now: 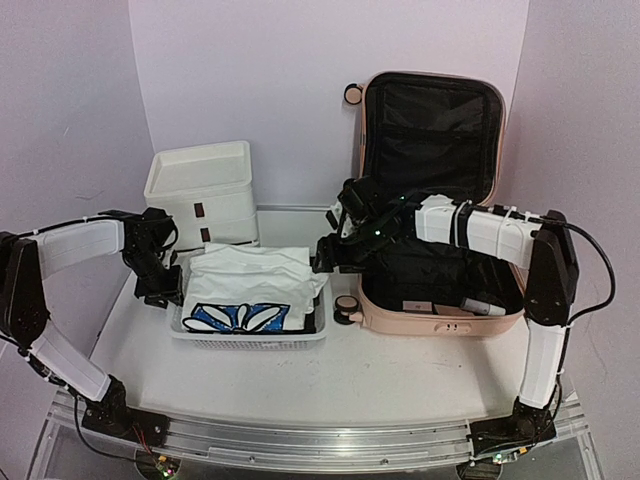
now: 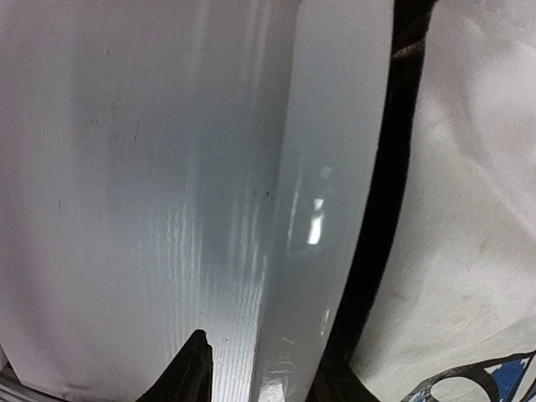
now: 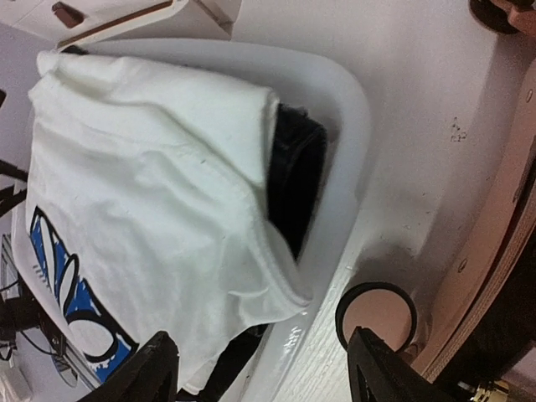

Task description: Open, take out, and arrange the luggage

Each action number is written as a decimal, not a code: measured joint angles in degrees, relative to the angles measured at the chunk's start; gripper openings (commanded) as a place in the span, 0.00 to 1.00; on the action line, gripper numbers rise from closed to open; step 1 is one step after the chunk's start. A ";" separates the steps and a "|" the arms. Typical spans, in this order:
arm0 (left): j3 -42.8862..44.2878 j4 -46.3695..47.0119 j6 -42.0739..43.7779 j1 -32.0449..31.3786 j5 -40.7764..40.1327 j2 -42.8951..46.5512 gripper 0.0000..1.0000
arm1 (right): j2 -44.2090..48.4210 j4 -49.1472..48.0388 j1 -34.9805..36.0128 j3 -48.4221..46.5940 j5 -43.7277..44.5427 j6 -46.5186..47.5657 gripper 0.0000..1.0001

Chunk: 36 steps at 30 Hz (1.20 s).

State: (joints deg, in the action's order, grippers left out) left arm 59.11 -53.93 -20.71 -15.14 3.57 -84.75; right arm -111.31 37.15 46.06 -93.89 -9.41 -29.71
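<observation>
The pale pink luggage (image 1: 440, 318) lies open at the right, its lid (image 1: 430, 120) upright against the back wall and black lining showing. A few small items lie in its base. My right gripper (image 1: 322, 258) (image 3: 264, 368) hangs open over the right rim of the white basket (image 3: 343, 109), close to a pink caster wheel (image 3: 375, 314). The edge of a white shirt (image 3: 151, 167) and the rim sit below its fingers. My left gripper (image 1: 165, 290) (image 2: 264, 377) is open at the basket's left rim (image 2: 335, 167), with a finger (image 2: 197, 368) on the table side.
The basket (image 1: 250, 338) holds the white shirt with a blue print (image 1: 250, 275) over a dark garment (image 3: 297, 176). A white drawer unit (image 1: 200, 190) stands behind it at the back left. Walls close in at the back and both sides.
</observation>
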 measured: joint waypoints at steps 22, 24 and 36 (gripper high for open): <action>7.37 -16.52 -4.90 7.65 -11.41 27.04 0.81 | -16.44 0.76 6.27 -14.84 4.15 -12.02 0.39; 10.14 -16.04 -4.85 7.65 -11.96 30.18 0.80 | -16.48 -0.52 7.15 -14.45 4.55 -13.05 0.34; 11.65 -10.23 -3.41 7.65 -7.58 32.00 0.80 | -27.74 -17.16 17.22 -21.77 5.97 -23.26 0.34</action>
State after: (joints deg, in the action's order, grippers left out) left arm 70.76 -64.16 -24.12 -7.49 -4.01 -52.75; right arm -139.04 19.99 63.29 -115.66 -3.44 -52.97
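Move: The basket with the white shirt on top has its left rim already between the left fingers; its middle is some 17 cm to that hand's right, 2 cm ahead and 3 cm lower. The white drawers stand about 18 cm ahead of that hand and 6 cm to its right. From the right hand, the basket's right rim is about 7 cm below and 3 cm back, with no sideways offset; the open suitcase's lower shell is centred 27 cm right, 1 cm back and 12 cm lower. The basket is drawn left and back by its left rim, about 6 cm, before the left fingers open, let go and the hand lifts some 20 cm clear, tipping its fingers up forward. The right hand swings briefly forward, sinks onto the right rim while coming back, and narrows its fingers around it, then travels left, about 20 cm in all, pushing the basket along. ##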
